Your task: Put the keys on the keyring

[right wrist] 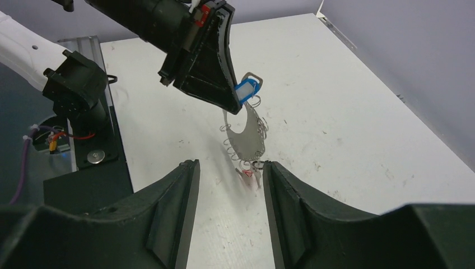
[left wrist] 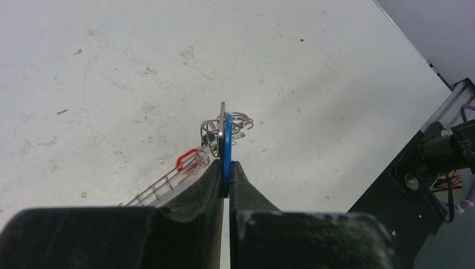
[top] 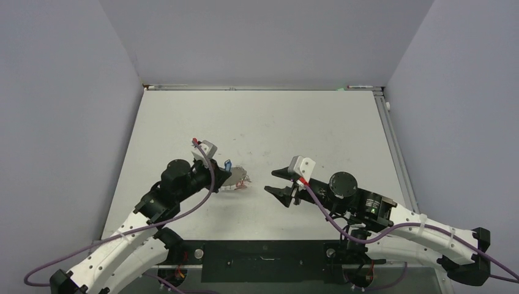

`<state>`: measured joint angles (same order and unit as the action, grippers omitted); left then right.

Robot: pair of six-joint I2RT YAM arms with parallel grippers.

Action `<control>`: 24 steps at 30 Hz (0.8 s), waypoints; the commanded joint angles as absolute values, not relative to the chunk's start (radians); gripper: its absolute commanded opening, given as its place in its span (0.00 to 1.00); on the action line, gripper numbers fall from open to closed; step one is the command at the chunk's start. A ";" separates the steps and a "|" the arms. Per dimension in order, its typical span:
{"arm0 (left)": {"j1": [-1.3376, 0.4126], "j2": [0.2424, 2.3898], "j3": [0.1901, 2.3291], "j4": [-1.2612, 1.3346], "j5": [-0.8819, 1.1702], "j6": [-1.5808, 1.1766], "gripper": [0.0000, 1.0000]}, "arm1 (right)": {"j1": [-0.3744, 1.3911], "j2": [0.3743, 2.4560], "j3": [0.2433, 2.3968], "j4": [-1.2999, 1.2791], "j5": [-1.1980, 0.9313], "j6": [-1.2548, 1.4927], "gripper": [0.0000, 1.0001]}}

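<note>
My left gripper (top: 227,174) (left wrist: 226,163) is shut on the blue tag (left wrist: 227,147) of a key, with the edge of the grey keyring (left wrist: 222,120) pinched beside it. In the right wrist view the keyring (right wrist: 246,134) hangs below the blue tag (right wrist: 246,89), just above the table, with small wire rings along its rim. A red-tagged key (right wrist: 248,175) (left wrist: 187,158) dangles at its lowest point. My right gripper (top: 271,181) (right wrist: 229,164) is open, a short way right of the keyring, with nothing between its fingers. The red key sits just beyond the gap between its fingertips. The dark-headed key is not visible.
The black base plate (top: 263,254) lies along the table's near edge between the arm bases. A metal rail (top: 392,141) runs down the table's right side. Grey walls close in the left, back and right.
</note>
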<state>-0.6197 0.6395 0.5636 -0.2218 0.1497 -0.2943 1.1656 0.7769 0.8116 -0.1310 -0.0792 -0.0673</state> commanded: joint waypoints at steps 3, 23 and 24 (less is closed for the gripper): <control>-0.648 0.798 0.669 -0.048 0.079 -0.336 0.00 | 1.166 0.732 0.773 -0.028 -0.007 -0.015 0.46; -0.853 1.482 1.226 -0.206 0.128 0.033 0.00 | 1.164 0.490 0.785 -0.102 0.311 0.029 0.46; -0.892 1.488 1.190 -0.216 0.073 0.045 0.00 | 1.164 0.474 0.784 -0.113 0.319 0.036 0.46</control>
<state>-0.7582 1.4597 1.2083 -0.1299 0.1326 -0.0868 1.1656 0.5400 0.7593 -0.0929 0.2295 -0.0051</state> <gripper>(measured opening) 0.015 0.462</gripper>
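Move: The left hand has the blue key tag between its fingertips, with the keyring hanging some 7 cm below and about 3 cm to the right; the red key tag dangles at its lower end, some 13 cm down and 4 cm right. Bare table lies about 11 cm ahead, 14 cm right and some 18 cm below. From the empty right hand, the blue key tag is about 7 cm ahead, 14 cm left and 9 cm lower. Still pinching the blue key tag, the left hand dips slightly, then sweeps right about 14 cm and forward some 11 cm over the open table, ending about 4 cm higher and turned a little clockwise. The right hand, fingers still half open and touching nothing, draws off to the right and up, slowly then faster, turning clockwise. ##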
